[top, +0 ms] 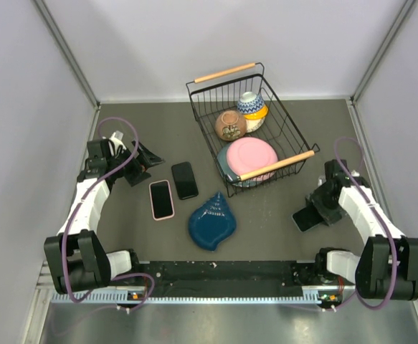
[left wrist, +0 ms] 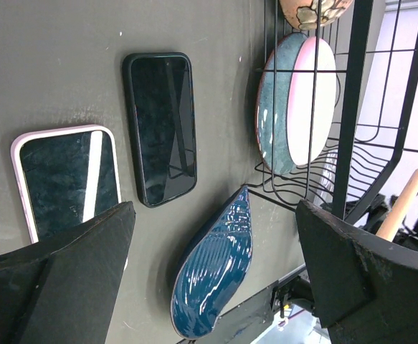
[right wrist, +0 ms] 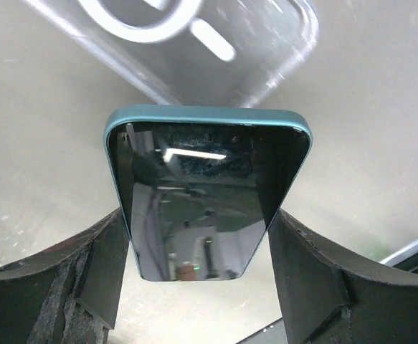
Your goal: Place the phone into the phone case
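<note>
A phone (right wrist: 205, 193) with a teal rim and a dark screen lies between my right gripper's (right wrist: 198, 244) fingers, which press on its two long sides. Just beyond its far end lies a clear phone case (right wrist: 194, 50) with a white ring mark, flat on the table. From above, the phone (top: 305, 218) shows as a dark slab at the right gripper (top: 316, 210), low over the table at the right. The clear case cannot be made out in that view. My left gripper (top: 138, 161) hangs open at the far left, nothing between its fingers (left wrist: 65, 279).
A pink-cased phone (top: 161, 199) and a black phone (top: 185, 180) lie left of centre. A blue shell-shaped dish (top: 212, 222) sits near the front. A black wire basket (top: 295, 132) with wooden handles holds bowls and a pink plate (top: 248, 159).
</note>
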Controlling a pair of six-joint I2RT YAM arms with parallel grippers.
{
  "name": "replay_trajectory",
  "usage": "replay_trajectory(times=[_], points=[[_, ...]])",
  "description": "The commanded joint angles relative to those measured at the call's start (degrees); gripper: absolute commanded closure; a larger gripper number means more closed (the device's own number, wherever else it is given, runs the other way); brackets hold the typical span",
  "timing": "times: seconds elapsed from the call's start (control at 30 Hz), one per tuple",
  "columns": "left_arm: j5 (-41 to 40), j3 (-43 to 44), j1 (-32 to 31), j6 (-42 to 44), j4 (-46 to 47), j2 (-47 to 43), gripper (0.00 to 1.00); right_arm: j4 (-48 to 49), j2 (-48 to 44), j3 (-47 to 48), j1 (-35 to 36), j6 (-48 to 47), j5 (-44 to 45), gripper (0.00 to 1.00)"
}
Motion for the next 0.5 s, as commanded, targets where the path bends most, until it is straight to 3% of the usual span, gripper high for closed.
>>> replay_trajectory(times=[0.0,0.13,0.3,0.47], points=[[2.1,1.9,-0.1,-0.3,0.5,1.4,0.01,2.3,-3.9,8.5,0.6,-15.5,2.8,0.73],[2.9,1.5,0.0,-0.9,1.4,1.3,0.01,2.4,-2.1,14.7,-0.7,-28.7,2.2,0.77],[4.6,0.2,0.0,-1.1,2.9,0.5,0.01,6.8,1.3,19.6,-9.5,-40.2,-5.3,0.80],[4.9,-0.5,-0.1,-1.5,3.8,-0.4,0.01,13.9,2.3,21.0,-10.1,-57.5,-7.3,0.82]])
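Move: The phone is already pinched by its long edges in the right hand, just off the table. The clear phone case it is meant for lies about 7 cm ahead of that hand, 4 cm to its right and 3 cm below. The dish rack's middle is some 32 cm ahead and 23 cm to the left, and the blue leaf dish 38 cm left and 2 cm back. From the left hand the case is roughly 66 cm right, 5 cm back and 16 cm lower. The phone, still pinched by its edges, is lifted and carried up and forward about 9 cm each by the right hand, then increasingly to the right, about 6 cm in all, to a place above the clear case. Meanwhile the wrist turns some 30 degrees counter-clockwise and tips the fingers a little forward; the grip stays as it was. ##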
